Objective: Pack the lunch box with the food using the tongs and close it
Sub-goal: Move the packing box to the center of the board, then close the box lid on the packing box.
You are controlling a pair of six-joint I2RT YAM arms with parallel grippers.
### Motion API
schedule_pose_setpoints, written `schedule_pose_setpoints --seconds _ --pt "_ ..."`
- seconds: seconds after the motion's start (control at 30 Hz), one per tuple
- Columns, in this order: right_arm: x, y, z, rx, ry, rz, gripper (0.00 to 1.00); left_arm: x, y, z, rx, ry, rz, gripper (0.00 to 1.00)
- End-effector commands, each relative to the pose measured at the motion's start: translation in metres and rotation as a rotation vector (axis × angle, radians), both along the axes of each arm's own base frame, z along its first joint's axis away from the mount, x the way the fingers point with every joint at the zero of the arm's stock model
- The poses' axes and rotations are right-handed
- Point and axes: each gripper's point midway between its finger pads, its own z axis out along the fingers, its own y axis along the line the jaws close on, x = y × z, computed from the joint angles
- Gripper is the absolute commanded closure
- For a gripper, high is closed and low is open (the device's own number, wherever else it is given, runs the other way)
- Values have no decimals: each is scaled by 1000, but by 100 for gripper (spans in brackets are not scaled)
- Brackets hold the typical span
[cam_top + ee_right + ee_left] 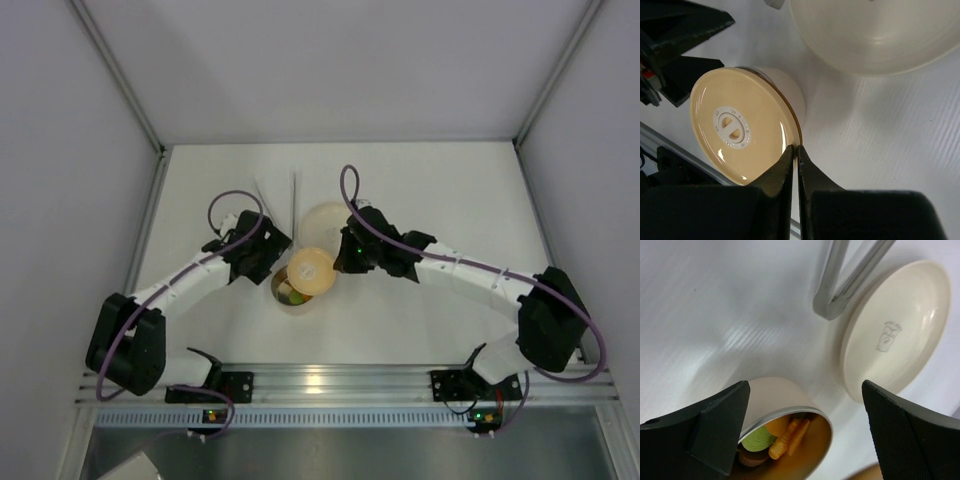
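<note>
The lunch box [790,405] is a small steel pot standing by the wide-open fingers of my left gripper [805,389]. Food [775,437] lies inside it: orange, green and brown pieces. My right gripper [796,150] is shut on the rim of the tan lid [740,125], which hangs tilted over the pot's wall [790,92]. From above, the lid [311,270] covers only part of the lunch box [284,294]; my left gripper [262,262] is at its left and my right gripper [340,262] at its right. The tongs [850,280] lie on the table by the plate.
The cream plate [897,330] lies bare just beyond the lunch box, also seen from above [325,222] and in the right wrist view [875,35]. The tongs [278,203] rest left of it. White walls close the table at the back and both sides.
</note>
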Motion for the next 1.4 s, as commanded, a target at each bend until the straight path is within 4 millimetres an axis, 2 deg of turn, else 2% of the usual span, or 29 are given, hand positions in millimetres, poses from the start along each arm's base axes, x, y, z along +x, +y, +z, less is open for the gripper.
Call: schedule_pose_setpoints --seconds 0.0,0.07,0.23,0.37,0.4,0.6,0.73,0.97,1.37 --pt "1 22 11 4 -17 8 100 19 23 47 76 -122 57 1" --pt "0 31 12 5 -20 22 100 23 40 64 117 -149 84 2" --pt "-1 48 -2 -23 6 52 100 27 76 97 155 -219 140 1" --pt "2 60 -4 -22 10 68 100 26 84 116 176 -256 125 2" --pt "2 62 -10 -33 18 72 100 24 84 122 174 -266 118 1" --pt "0 73 -18 -45 35 92 100 11 82 131 176 -288 62 1" --pt "-5 77 -23 -58 44 108 100 0 80 127 172 -277 17 2" --pt "-12 71 -28 -77 50 99 100 -13 79 124 176 -268 -23 2" --pt "-20 61 -30 -102 58 94 100 -18 72 116 150 -252 -61 2"
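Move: The packing box stands open some 12 cm to the right hand's left, about 2 cm nearer the base and 10 cm below; that hand already pinches the round lid by its edge. The white plate lies about 16 cm straight ahead of the right hand, and the tongs 23 cm ahead and 16 cm left, both some 13 cm below it. From the empty, open left hand the box is about 6 cm back, 5 cm right and 4 cm below. The lid, still pinched by its rim in the shut right fingers, is carried about 6 cm left and lowered some 4 cm onto the mouth of the packing box, staying nearly level in heading and then held there. Meanwhile the open left hand clears away from the box, rising about 12 cm and swinging 8 cm left, its fingers tipping up some 15 degrees. ##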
